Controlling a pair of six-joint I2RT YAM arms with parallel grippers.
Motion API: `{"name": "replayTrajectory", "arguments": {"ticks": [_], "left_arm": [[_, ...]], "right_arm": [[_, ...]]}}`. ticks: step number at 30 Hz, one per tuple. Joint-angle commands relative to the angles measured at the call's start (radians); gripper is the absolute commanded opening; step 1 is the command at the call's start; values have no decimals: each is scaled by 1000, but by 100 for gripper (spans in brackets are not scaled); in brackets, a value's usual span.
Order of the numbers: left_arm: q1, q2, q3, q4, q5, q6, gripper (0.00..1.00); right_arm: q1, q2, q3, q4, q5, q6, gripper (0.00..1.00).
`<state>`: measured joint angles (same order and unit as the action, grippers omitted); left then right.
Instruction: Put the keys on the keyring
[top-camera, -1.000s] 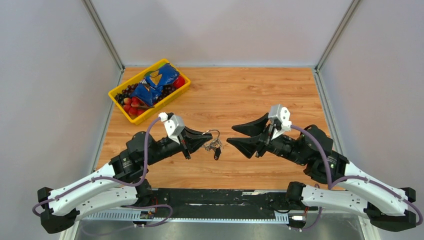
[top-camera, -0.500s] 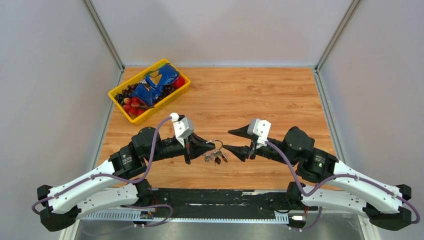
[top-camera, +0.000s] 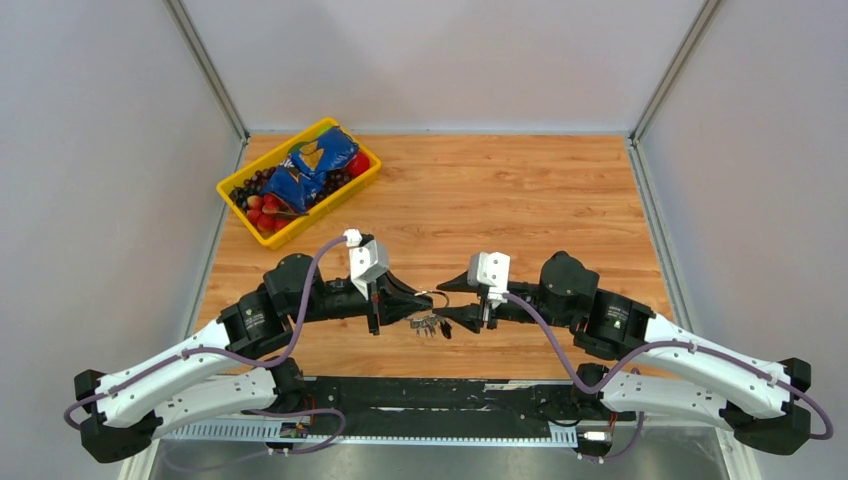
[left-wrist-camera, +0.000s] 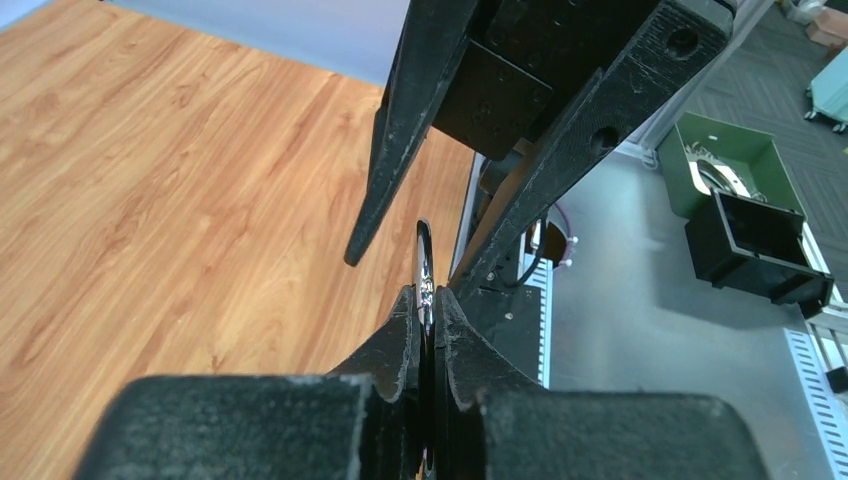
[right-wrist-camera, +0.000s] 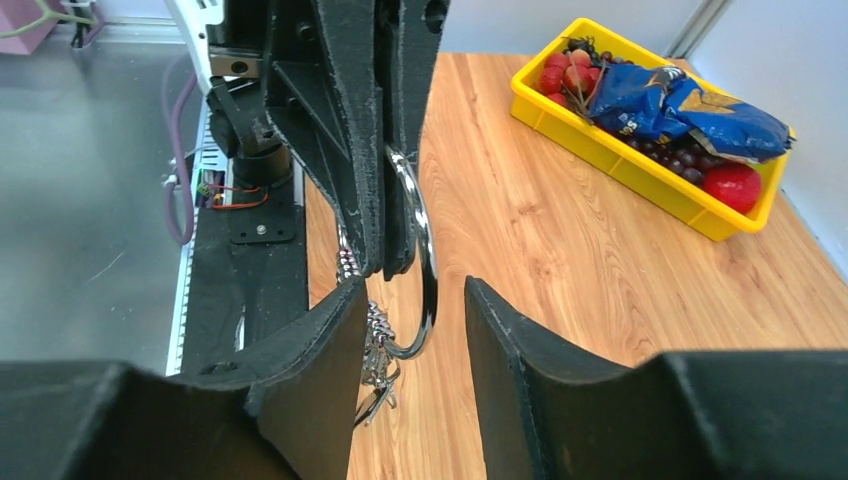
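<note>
My left gripper (top-camera: 416, 298) is shut on the keyring (top-camera: 432, 294), a silver wire ring held above the table near its front middle. In the left wrist view the keyring (left-wrist-camera: 424, 262) shows edge-on, pinched between my left gripper's (left-wrist-camera: 426, 294) tips. The keys (top-camera: 428, 324) hang in a small cluster under the ring. My right gripper (top-camera: 446, 303) faces the left one and is open. In the right wrist view the keyring (right-wrist-camera: 429, 250) stands in the gap of my right gripper (right-wrist-camera: 412, 285), touching neither finger as far as I can see. The keys (right-wrist-camera: 378, 352) dangle beside its left finger (right-wrist-camera: 310, 370).
A yellow tray (top-camera: 238, 208) with a blue bag, dark grapes and red fruit sits at the table's back left; the tray (right-wrist-camera: 630, 172) also shows in the right wrist view. Grey walls enclose the wooden table. The black base rail runs along the near edge.
My right gripper has come left to the ring, and its fingers now straddle it with a narrower gap. My left gripper shifted slightly toward the near edge with the keyring and stayed shut.
</note>
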<state>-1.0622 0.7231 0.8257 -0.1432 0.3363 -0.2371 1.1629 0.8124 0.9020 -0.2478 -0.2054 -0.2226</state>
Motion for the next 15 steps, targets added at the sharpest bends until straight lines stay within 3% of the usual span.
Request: {"name": "replayTrajectory", "arguments": {"ticks": [1, 8, 15], "left_arm": [[3, -12, 7, 59, 38, -7, 0], [3, -19, 8, 59, 45, -1, 0], [3, -76, -23, 81, -1, 5, 1]], "right_arm": [[4, 1, 4, 4, -85, -17, 43], [5, 37, 20, -27, -116, -18, 0], [5, 38, 38, -64, -130, -26, 0]]}}
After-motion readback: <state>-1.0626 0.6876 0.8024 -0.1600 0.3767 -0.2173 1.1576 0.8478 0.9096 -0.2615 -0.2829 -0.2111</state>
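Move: The keyring, pinched in the left fingers, has its middle about 2 cm to the right of the left hand, at its height. For the right hand it lies some 2 cm to the left and level, its free edge already between the half-open fingertips. The bunch of keys hangs about 5 cm below the right hand, 1 cm back and 2 cm to the left, and the black fob about 5 cm below it and 1 cm back. The right hand closes its half-open fingers to nearly shut on the free edge of the keyring, pinching it between the fingertips just beside the left ones, while it eases back, left and down by about 1 cm each way and turns only some 5 degrees. The left hand keeps its shut pinch on the keyring and shifts back about 1 cm with it, drifting roughly half a centimetre left and down. ##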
